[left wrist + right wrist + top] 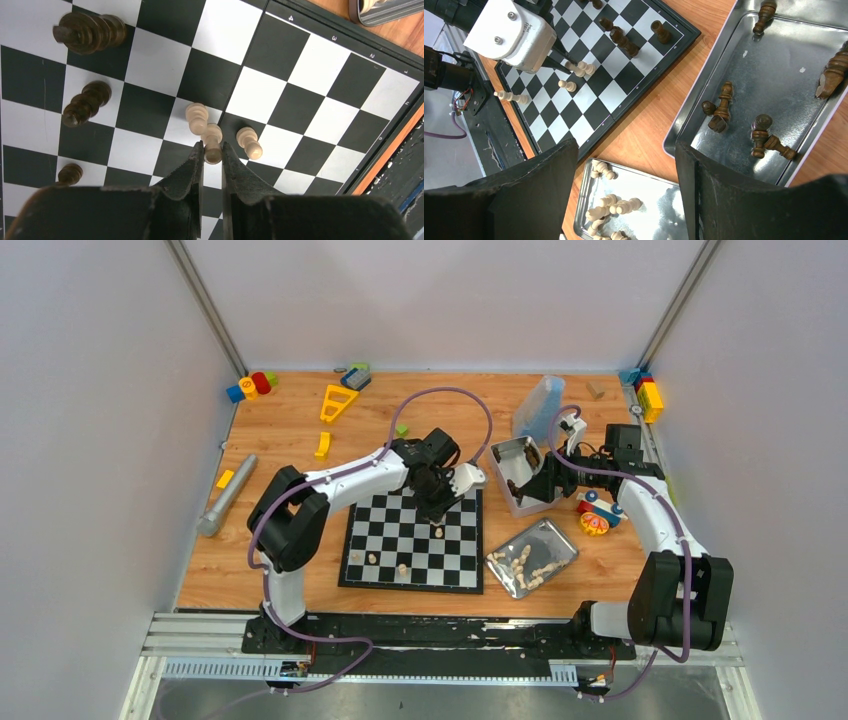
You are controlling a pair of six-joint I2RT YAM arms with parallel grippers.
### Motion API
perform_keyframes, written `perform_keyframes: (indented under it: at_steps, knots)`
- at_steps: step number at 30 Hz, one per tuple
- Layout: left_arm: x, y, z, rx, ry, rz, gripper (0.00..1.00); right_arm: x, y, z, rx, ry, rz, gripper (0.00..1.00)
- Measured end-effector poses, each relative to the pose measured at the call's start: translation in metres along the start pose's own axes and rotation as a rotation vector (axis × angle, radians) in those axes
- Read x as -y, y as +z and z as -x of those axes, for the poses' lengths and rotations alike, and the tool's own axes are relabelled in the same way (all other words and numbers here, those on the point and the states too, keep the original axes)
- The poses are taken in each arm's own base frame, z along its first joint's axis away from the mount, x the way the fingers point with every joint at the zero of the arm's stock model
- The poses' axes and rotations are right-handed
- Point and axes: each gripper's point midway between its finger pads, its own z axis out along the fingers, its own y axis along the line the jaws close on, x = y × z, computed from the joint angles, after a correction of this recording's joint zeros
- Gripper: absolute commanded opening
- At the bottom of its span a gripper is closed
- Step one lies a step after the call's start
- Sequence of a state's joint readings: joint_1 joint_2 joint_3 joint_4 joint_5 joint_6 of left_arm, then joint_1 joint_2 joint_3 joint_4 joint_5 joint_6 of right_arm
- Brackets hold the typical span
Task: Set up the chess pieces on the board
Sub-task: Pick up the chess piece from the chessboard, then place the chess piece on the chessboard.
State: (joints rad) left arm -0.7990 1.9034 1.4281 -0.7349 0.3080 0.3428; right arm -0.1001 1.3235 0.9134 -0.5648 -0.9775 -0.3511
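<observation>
The board (pixel 385 537) lies flat in front of the left arm. My left gripper (pixel 213 150) is down over its middle, shut on the head of a cream pawn (pixel 212 136) that stands on a square. Two more cream pawns (pixel 197 118) (pixel 249 142) stand right beside it. Several dark pieces (pixel 90 33) (pixel 85 103) (pixel 70 174) stand further back on the board (pixel 320 75). My right gripper (pixel 626 145) hangs open and empty above the two trays, to the right of the board (pixel 589 110).
A metal tray (pixel 664 210) near the board's right edge holds several cream pieces (pixel 616 205). A second tray (pixel 704 90) beyond it holds several dark pieces (pixel 723 105). Colourful toy blocks (pixel 250 386) and a grey cylinder (pixel 227 495) lie along the table's back and left.
</observation>
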Motion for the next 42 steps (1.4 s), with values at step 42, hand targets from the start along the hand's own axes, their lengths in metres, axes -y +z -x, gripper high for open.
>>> perform_keyframes:
  at_steps: [42]
  knots:
    - [0.075,-0.1,-0.184,-0.022,0.498,-0.013,0.01,0.004,0.002,-0.004,-0.014,0.007,-0.005,0.72]
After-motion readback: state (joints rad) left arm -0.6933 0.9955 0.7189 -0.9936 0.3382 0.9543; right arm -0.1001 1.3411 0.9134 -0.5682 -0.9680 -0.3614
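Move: My left hand has a white pawn gripped on the board, bound for the empty near-left corner square, some 13 cm back, 18 cm to the left and 3 cm below the hand. White pawns stand 4 cm beyond that square and diagonally beyond it, 4 cm farther out and 4 cm right. By the fingers, one pawn stands 2 cm ahead, another 3 cm back and 1 cm right. From my right hand the corner lies about 40 cm left, 17 cm back and 12 cm down. Keeping its pinch on the white pawn, my left hand starts left almost level, then lifts it about 7 cm in an arc left and back, 18 cm left and 13 cm back in all. It sinks about 5 cm towards the near-left corner square, turning some 25 degrees clockwise with its fingertips tilting a little forward. ##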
